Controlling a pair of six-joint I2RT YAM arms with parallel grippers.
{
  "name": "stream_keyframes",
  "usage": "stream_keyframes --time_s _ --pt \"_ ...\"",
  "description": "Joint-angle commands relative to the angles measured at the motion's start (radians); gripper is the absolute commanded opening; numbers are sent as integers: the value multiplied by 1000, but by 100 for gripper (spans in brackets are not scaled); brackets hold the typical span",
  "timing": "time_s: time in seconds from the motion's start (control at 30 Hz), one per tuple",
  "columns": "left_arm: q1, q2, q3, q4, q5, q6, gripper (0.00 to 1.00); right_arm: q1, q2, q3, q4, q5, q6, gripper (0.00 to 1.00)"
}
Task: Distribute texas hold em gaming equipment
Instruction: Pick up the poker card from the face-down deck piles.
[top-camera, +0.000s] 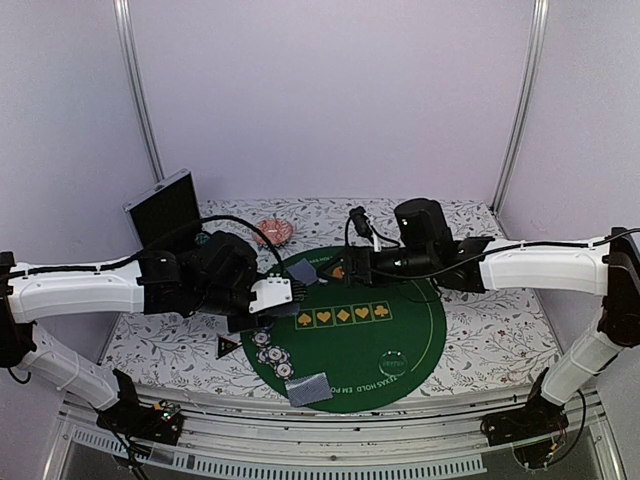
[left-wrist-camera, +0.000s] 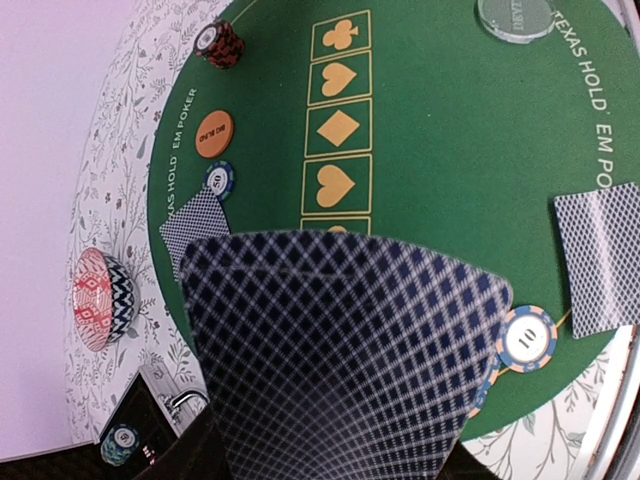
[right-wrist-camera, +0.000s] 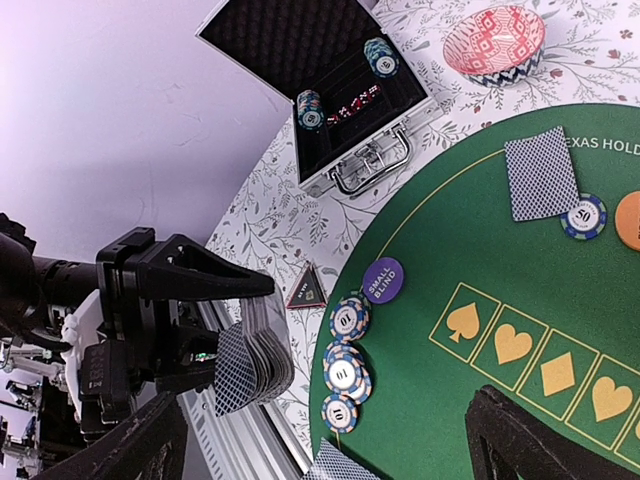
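Observation:
My left gripper (top-camera: 268, 296) is shut on a deck of playing cards (left-wrist-camera: 340, 350) with blue diamond backs. It holds the deck above the near-left edge of the green poker mat (top-camera: 420, 320), and the fanned deck (right-wrist-camera: 250, 355) shows from the side in the right wrist view. My right gripper (right-wrist-camera: 320, 435) is open and empty over the mat's far middle. On the mat lie single dealt cards (left-wrist-camera: 598, 255) (right-wrist-camera: 541, 172), blue "10" chips (right-wrist-camera: 345, 372), a "50" chip (right-wrist-camera: 584, 216), a purple small-blind button (right-wrist-camera: 383, 280), an orange big-blind button (left-wrist-camera: 214, 133) and a dark chip stack (left-wrist-camera: 220, 43).
An open metal case (right-wrist-camera: 320, 90) holding chips and dice stands at the back left. A pink patterned dish (right-wrist-camera: 495, 45) sits beside it. A black triangle marker (right-wrist-camera: 307, 287) lies off the mat's left edge, and a clear dealer disc (top-camera: 392, 362) lies near the front.

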Motion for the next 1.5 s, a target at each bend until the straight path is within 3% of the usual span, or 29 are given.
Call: stream_keyframes --time_s 0.0,0.73,1.03,1.47 --pt "-1 -25 20 44 18 12 49 1 46 14 44 -36 26 100" --pt "-3 -54 10 67 26 20 49 56 238 147 123 -174 54 99" --pt "-3 -60 10 68 31 18 49 60 283 192 133 -162 65 98" --pt "-3 -57 6 71 15 21 49 73 264 220 -54 -50 14 94"
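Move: Held in the left fingers, the fanned face-down deck has its middle about 2 cm ahead, 2 cm right and 2 cm below the left hand point. From the empty right hand the deck lies roughly 11 cm left, 3 cm back and 8 cm lower. On the mat, some 19 cm below the right hand, are the face-down cards 11 cm left and 9 cm ahead, the big blind disc 2 cm left and 9 cm ahead, and the small blind disc 19 cm left and 5 cm back. Reaching left towards the held deck, the right hand goes about 7 cm and sinks some 4 cm in uneven dips, turning about 10 degrees counter-clockwise. Its fingers stay nearly wide open, one reaching over the patterned face at the deck's free end; contact can't be made out. The left hand keeps its grip and lifts the deck about 2 cm. ##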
